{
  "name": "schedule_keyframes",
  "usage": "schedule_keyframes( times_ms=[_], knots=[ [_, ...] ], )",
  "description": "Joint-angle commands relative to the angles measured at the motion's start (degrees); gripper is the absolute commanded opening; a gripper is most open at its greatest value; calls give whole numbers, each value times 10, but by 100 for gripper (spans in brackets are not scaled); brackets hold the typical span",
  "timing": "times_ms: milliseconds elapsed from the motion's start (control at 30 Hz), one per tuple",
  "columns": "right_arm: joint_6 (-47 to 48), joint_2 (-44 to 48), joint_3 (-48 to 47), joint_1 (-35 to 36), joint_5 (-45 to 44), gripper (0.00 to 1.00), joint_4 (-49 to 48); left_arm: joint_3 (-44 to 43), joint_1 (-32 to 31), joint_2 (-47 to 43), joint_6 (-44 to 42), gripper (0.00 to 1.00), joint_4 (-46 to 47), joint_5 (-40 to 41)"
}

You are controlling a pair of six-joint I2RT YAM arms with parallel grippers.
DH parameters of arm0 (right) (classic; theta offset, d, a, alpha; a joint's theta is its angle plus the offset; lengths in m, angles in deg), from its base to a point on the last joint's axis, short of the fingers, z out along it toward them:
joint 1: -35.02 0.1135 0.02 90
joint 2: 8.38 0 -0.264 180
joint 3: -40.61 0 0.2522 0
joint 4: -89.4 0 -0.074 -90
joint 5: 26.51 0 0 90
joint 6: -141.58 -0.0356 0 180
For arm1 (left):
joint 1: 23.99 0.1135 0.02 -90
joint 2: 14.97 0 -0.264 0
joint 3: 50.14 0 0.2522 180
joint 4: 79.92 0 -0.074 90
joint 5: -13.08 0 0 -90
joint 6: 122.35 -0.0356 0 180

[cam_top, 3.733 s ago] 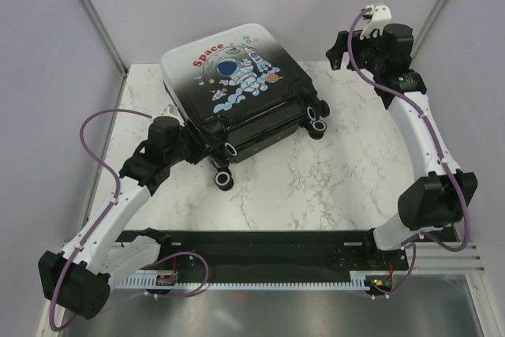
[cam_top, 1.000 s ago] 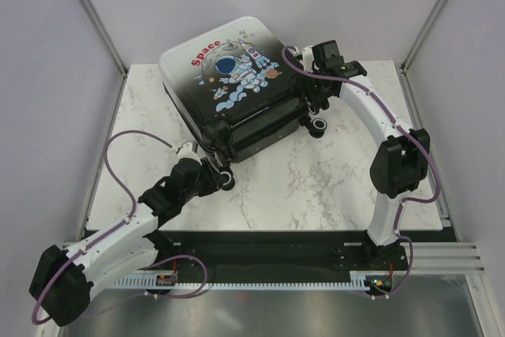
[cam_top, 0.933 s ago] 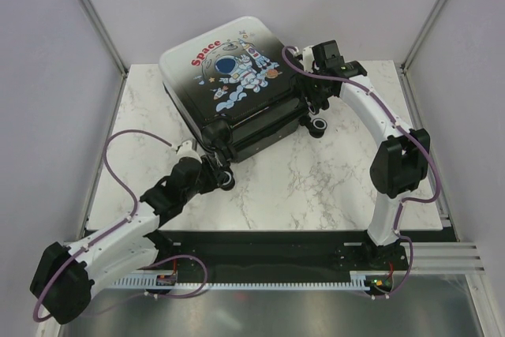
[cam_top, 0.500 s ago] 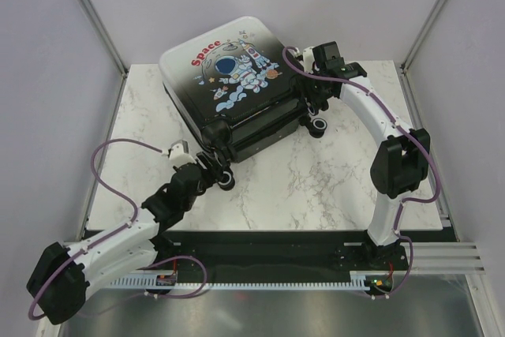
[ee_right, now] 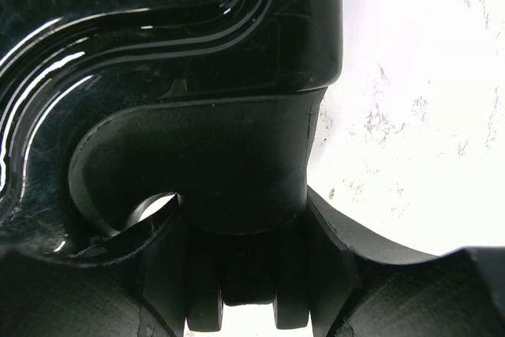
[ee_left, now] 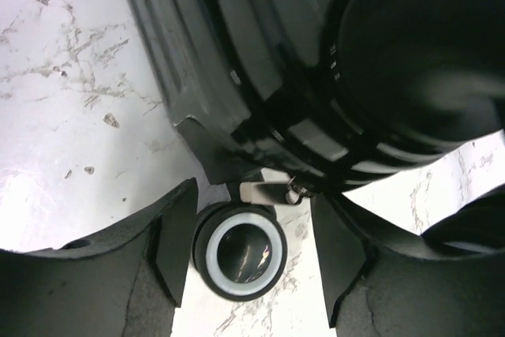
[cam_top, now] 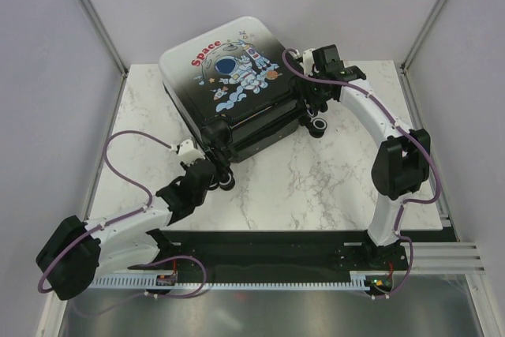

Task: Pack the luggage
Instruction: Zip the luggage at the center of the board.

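Note:
The luggage lies shut and flat at the back of the table, astronaut print facing up. My left gripper is at its near left corner, open. Its fingers straddle a black wheel with a white ring, with a gap on the right side. A silver zipper pull hangs just above that wheel. My right gripper is at the luggage's right side, shut on the black twin-wheel caster. In the right wrist view the glossy black shell fills the upper left.
The marble table is walled by pale panels on three sides, with metal posts at the back corners. Another wheel sticks out beside the right gripper. A black rail with both arm bases runs along the near edge.
My left gripper's jaws have widened around the near wheel, and the left arm has swung lower. The right arm has come down onto the caster, and the luggage has stayed put.

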Motion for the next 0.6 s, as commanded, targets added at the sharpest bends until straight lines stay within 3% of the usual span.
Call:
schedule_keyframes(
  times_ms=[0, 133, 433, 567],
  knots=[
    [-45, -9, 25, 41, 73, 0, -100, -40, -9, 24, 31, 64, 21, 58],
    [-42, -5, 36, 44, 75, 0, -100, -67, -20, 46, 60, 56, -19, 98],
    [-42, 2, 51, 49, 83, 0, -102, -97, -21, 58, 86, 26, -100, 142],
    [-43, 5, 60, 51, 83, 0, -103, -87, -21, 41, 95, 3, -126, 139]
  ],
)
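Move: The metal zipper pull of the luggage sits between the open left fingers, about 2 cm ahead and 1 cm to the right of the hand point, at its height. The lower white-ringed wheel is straight beneath the left hand, about 6 cm down. The upper wheel stands some 5 cm to the left hand's right, 2 cm back and 2 cm higher. From the right hand, the pull lies roughly 27 cm left, 18 cm back and 6 cm lower. The zipper pull at the luggage's near corner is pinched between the left fingertips, which close from about two-thirds open to nearly shut. The left hand creeps about 1 cm forward and slightly up, swings just over 1 cm right and back left, and turns some 5 degrees counter-clockwise. The right hand keeps its grip on the wheel mount at the luggage's far right corner, shifting about 1 cm left near the end. ##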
